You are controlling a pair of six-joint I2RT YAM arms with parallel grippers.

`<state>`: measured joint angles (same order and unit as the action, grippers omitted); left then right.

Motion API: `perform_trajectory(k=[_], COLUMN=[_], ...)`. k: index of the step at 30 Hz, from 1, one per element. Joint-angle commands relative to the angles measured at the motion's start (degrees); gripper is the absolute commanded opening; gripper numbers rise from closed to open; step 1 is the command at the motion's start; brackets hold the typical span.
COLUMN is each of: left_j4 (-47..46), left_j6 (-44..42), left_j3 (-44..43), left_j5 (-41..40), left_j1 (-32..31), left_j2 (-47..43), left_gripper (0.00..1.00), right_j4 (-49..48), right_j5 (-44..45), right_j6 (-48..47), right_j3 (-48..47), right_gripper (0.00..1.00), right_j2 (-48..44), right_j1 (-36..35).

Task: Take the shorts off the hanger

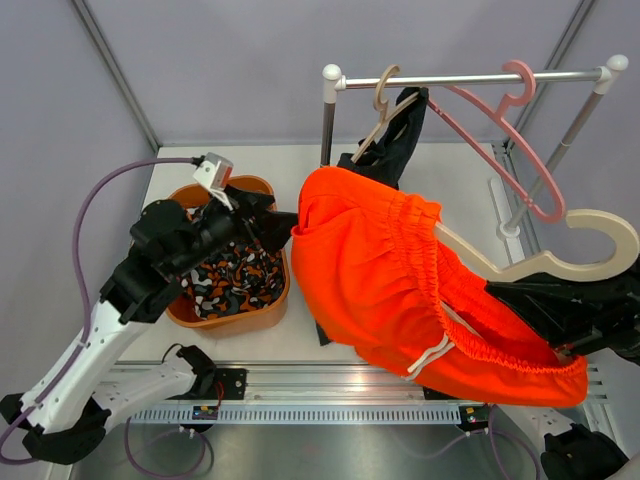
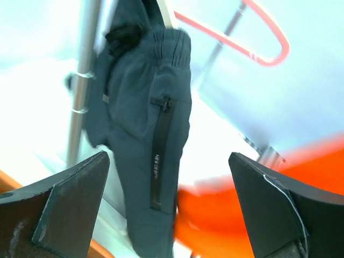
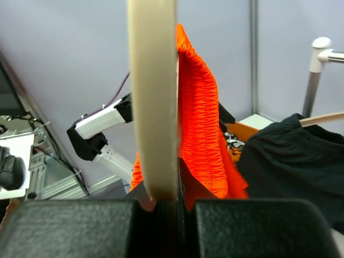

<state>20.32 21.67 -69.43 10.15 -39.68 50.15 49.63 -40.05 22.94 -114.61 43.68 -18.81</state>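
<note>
Bright orange shorts with a white drawstring hang over a cream hanger, held out in front of the rack. My right gripper is shut on that hanger; in the right wrist view the hanger stands up from between the jaws of the right gripper, with the orange shorts just behind. Navy shorts hang from a beige hanger on the rail. Camouflage shorts lie in the orange bin. My left gripper is open and empty above the bin's right side, facing the navy shorts.
A metal clothes rack stands at the back right of the white table. An empty pink hanger hangs from its rail. An aluminium rail with both arm bases runs along the near edge. Grey walls close in the back and sides.
</note>
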Motion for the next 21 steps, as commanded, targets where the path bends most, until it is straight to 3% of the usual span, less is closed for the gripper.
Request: perform_trajectory(k=[1, 9, 13, 16, 21], left_j4=[-1.6, 1.7, 3.9, 4.8, 4.2], left_j6=[-2.4, -2.0, -2.4, -2.2, -1.5], left_j3=[-3.3, -4.0, -5.6, -6.2, -6.6], left_j5=[-8.4, -21.0, -18.8, -16.5, -14.1], left_j1=[-0.1, -0.2, -0.1, -0.1, -0.7], left_j2=[-5.1, -8.9, -5.3, -2.4, 3.4], left_gripper=[0.99, 0.99, 0.99, 0.98, 0.97], right_j4=[-7.7, -11.1, -12.0, -11.6, -8.0], right_j5=[-4.4, -1.2, 2.5, 8.0, 25.3], right_j6=[2.9, 2.7, 1.7, 0.0, -3.5], right_j3=[5.8, 19.6, 21.8, 21.4, 18.5], right_gripper=[0.00, 0.00, 0.00, 0.00, 0.00], right_j2=[4.2, 6.7, 8.6, 11.4, 16.8], right_j1=[-0.4, -0.4, -1.5, -6.0, -18.0])
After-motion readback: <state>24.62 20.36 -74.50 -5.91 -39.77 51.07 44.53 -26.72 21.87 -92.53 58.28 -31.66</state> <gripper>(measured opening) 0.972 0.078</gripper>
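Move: The orange shorts, on the beige hanger held by the right gripper, have their middle roughly 29 cm to the left hand's right, 16 cm back and 6 cm higher. The black shorts are some 19 cm right and 14 cm ahead of that hand, 8 cm lower; the basket is about 17 cm left and 10 cm ahead, 35 cm lower. From the right hand, the left gripper it carries them to lies some 39 cm left, 20 cm ahead, 17 cm lower. Swing the right gripper forward about 17 cm and down some 14 cm, tipping its fingers down and still pinching the beige hanger, then ease it left, bringing the orange shorts to the left gripper. Meanwhile draw the open left gripper left and up, turning it counter-clockwise, then bring it back right, down and forward to the shorts' left waist corner, jaws still wide. ##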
